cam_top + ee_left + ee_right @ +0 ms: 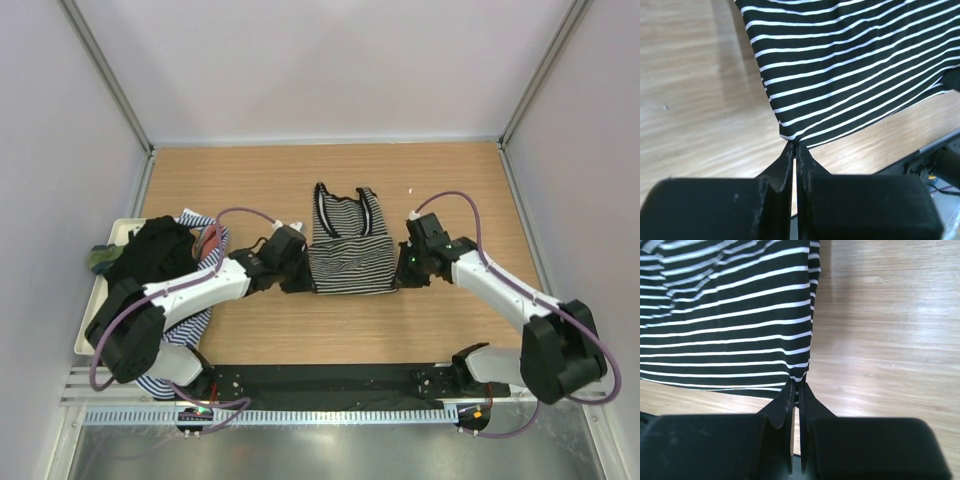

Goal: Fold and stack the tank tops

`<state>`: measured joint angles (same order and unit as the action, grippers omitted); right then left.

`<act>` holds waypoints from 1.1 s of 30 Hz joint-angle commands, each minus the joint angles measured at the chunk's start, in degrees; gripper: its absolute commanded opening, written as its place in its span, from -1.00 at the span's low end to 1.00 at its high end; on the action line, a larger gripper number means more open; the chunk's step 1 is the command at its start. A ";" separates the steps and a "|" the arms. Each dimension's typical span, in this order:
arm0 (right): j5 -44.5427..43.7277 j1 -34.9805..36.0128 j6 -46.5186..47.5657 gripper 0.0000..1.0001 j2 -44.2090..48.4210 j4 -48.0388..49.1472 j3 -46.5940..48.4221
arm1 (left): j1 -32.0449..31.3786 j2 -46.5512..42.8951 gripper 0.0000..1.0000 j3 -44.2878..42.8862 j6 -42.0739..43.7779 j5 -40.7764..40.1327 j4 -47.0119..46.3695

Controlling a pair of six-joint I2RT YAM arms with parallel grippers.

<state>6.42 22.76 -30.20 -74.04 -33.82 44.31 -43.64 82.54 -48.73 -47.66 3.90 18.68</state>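
A black-and-white striped tank top (pixel 348 245) lies mid-table with its near edge held up, straps toward the far side. My left gripper (pixel 297 284) is shut on its near left hem corner; the left wrist view shows the corner of the striped tank top (pixel 850 65) pinched at the left gripper (pixel 794 145). My right gripper (pixel 400 280) is shut on the near right hem corner, and the right wrist view shows the striped cloth (pixel 730 320) caught at the tips of the right gripper (pixel 797 384). A black tank top (pixel 152 250) is heaped at the left with a blue-and-white striped one (pixel 195 318) under the left arm.
A white tray (pixel 93 320) sits at the table's left edge under the heap of clothes, with a green piece (pixel 99 258) and a reddish piece (pixel 210 240) showing. Grey walls enclose the wooden table (pixel 450 180) on three sides.
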 commanded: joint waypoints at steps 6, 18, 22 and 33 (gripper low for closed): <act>-2.64 0.97 -2.59 -0.93 6.19 -2.30 -2.64 | -5.67 -4.59 -1.00 4.43 -4.63 -6.10 1.81; -0.35 1.49 -4.08 -0.95 10.84 -3.26 -5.20 | -8.65 -8.01 -1.00 5.93 -6.92 -5.57 1.71; -0.96 1.49 -5.22 -0.95 14.00 -6.33 -3.45 | -10.85 -9.41 -1.00 5.05 -8.41 -6.19 4.17; -1.32 1.41 -4.35 -0.93 18.14 -14.43 6.92 | -11.12 -19.61 -1.00 0.83 -9.90 -6.81 11.64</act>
<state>6.59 24.32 -35.07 -56.36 -45.34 48.71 -54.52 64.69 -46.17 -56.75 -2.15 26.22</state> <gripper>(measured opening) 0.085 0.005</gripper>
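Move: Both hands already hold the near hem of the folded tank top, one at each corner and about 19 cm apart. The tank top's middle lies about 10 cm ahead and 10 cm right of the left hand, and about 10 cm ahead and 9 cm left of the right. Its straps lie some 19 cm ahead of the left hand and 8 cm to its right; the black garment lies roughly 38 cm left of that hand and 5 cm ahead. All are a few centimetres below. Both hands, still pinching the hem's corners, draw back about 5 cm, then raise the hem some 8 cm. ##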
